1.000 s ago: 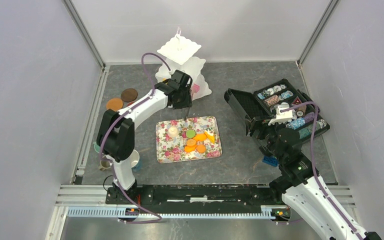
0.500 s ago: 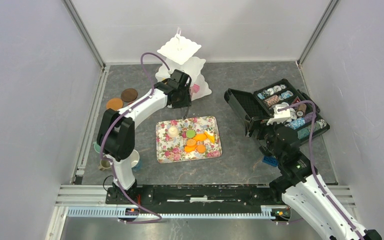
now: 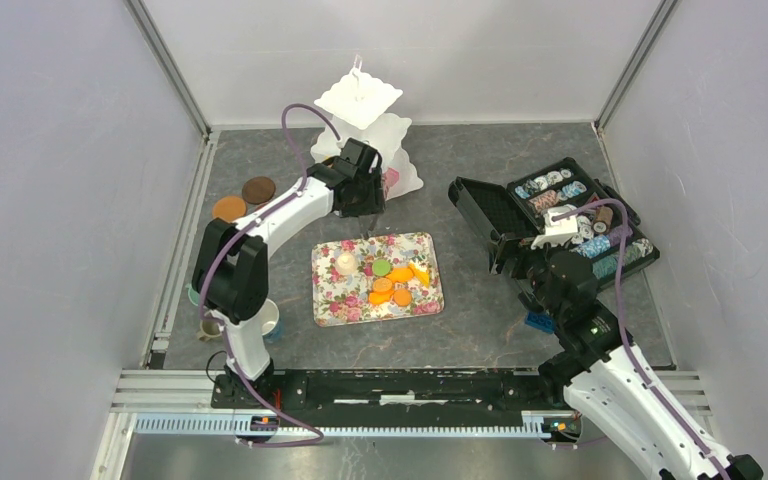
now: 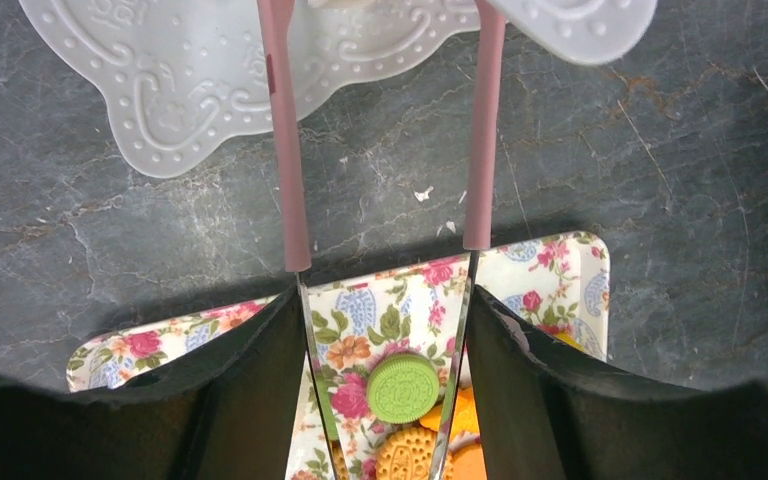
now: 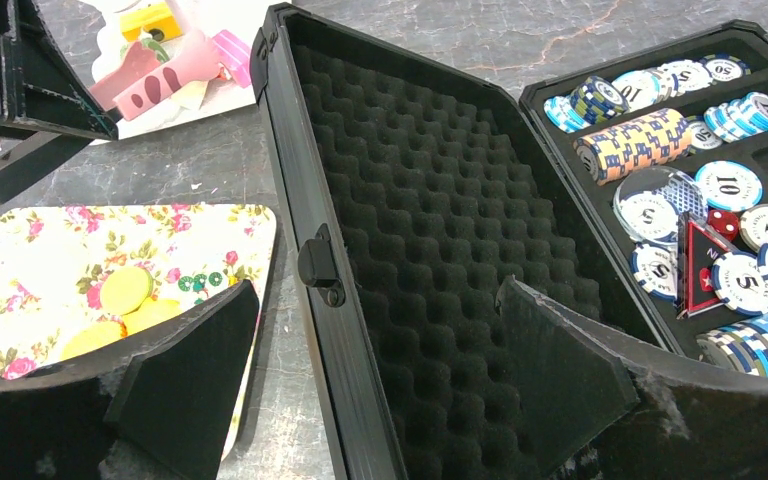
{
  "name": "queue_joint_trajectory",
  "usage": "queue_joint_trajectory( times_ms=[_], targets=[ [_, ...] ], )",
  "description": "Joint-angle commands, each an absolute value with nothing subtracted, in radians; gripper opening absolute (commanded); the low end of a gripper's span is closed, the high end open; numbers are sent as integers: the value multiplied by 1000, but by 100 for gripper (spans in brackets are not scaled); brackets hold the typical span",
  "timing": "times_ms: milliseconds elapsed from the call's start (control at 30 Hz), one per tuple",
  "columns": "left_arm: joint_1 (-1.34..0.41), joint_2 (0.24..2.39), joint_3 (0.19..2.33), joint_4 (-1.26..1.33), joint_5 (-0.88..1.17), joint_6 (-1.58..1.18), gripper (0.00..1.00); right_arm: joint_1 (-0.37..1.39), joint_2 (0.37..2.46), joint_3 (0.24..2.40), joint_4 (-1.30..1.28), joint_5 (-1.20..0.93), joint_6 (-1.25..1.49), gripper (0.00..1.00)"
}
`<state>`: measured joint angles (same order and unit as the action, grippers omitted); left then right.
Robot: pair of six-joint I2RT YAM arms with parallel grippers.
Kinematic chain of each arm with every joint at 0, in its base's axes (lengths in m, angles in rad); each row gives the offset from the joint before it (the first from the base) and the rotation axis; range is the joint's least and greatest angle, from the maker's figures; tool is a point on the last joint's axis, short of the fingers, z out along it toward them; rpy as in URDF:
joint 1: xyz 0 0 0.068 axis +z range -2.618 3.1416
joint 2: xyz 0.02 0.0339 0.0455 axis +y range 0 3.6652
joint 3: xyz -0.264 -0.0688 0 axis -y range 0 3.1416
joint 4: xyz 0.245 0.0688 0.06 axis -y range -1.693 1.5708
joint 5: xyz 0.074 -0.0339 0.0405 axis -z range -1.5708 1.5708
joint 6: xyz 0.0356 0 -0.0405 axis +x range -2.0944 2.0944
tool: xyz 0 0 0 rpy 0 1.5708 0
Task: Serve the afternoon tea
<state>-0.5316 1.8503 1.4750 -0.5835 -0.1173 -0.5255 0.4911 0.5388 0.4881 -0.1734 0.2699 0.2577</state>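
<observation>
My left gripper [image 3: 366, 195] [image 4: 385, 300] hangs between the white tiered stand [image 3: 360, 100] [image 4: 190, 90] and the floral tray [image 3: 330, 300] [image 4: 550, 270]. It is part open around pink-sleeved metal tongs [image 4: 285, 150], whose arms stand spread; their tips reach over the stand, out of frame. On the tray lie a green biscuit [image 3: 383, 267] [image 4: 403, 388], orange biscuits [image 3: 385, 290] and a cream cake [image 3: 346, 262]. A pink cake [image 3: 391, 178] [image 5: 160, 80] sits on the stand's lowest tier. My right gripper [image 3: 540, 255] [image 5: 375, 290] is open and empty over the case lid.
The black hard case [image 3: 570, 215] [image 5: 440, 200] lies open at the right, full of patterned discs. A blue brick [image 3: 539, 322] lies near it. Brown [image 3: 258, 189] and orange [image 3: 228, 208] saucers sit at the left, and cups [image 3: 268, 320] stand by the left arm's base.
The right gripper stays over the case lid. The left arm stays by the stand with the tongs.
</observation>
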Motion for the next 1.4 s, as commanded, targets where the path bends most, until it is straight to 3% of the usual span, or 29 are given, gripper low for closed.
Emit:
queue_joint_trajectory(
  times_ms=[0, 533, 933, 1367],
  targets=[
    [-532, 1751, 1482, -584, -82, -484, 64, 496, 537, 503, -124, 267, 260, 98],
    [-532, 1390, 1217, -670, -3, -469, 65, 496, 571, 492, -89, 250, 268, 98],
    [-532, 1048, 1026, -901, 28, -472, 63, 496, 607, 467, -39, 227, 268, 98],
    [-570, 1046, 1019, -952, 6, -486, 63, 496, 605, 464, -30, 192, 295, 98]
  ],
)
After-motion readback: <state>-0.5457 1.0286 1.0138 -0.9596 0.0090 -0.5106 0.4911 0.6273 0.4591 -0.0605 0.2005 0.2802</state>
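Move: The left hand still holds the pink tongs by their metal arms, their heads at the stand's bottom tier; the small face biscuit there lies about 5 cm ahead, 3 cm right. The pale round biscuit on the flowered tray is some 12 cm back, 3 cm left and 10 cm below. From the hand, the green round biscuit lies 13 cm back, 4 cm right. From the right hand, the pale biscuit is about 33 cm left, level in reach, 20 cm lower. Keeping the already slackened pink tongs between its fingers, the left hand lifts away from the stand's bottom tier, then sweeps back over the tray and to the left, bringing the tongs' heads above the pale round biscuit. It ends about 20 cm back, 9 cm left and 6 cm higher, easing to a near stop with the tongs kept open and the wrist barely turning. ##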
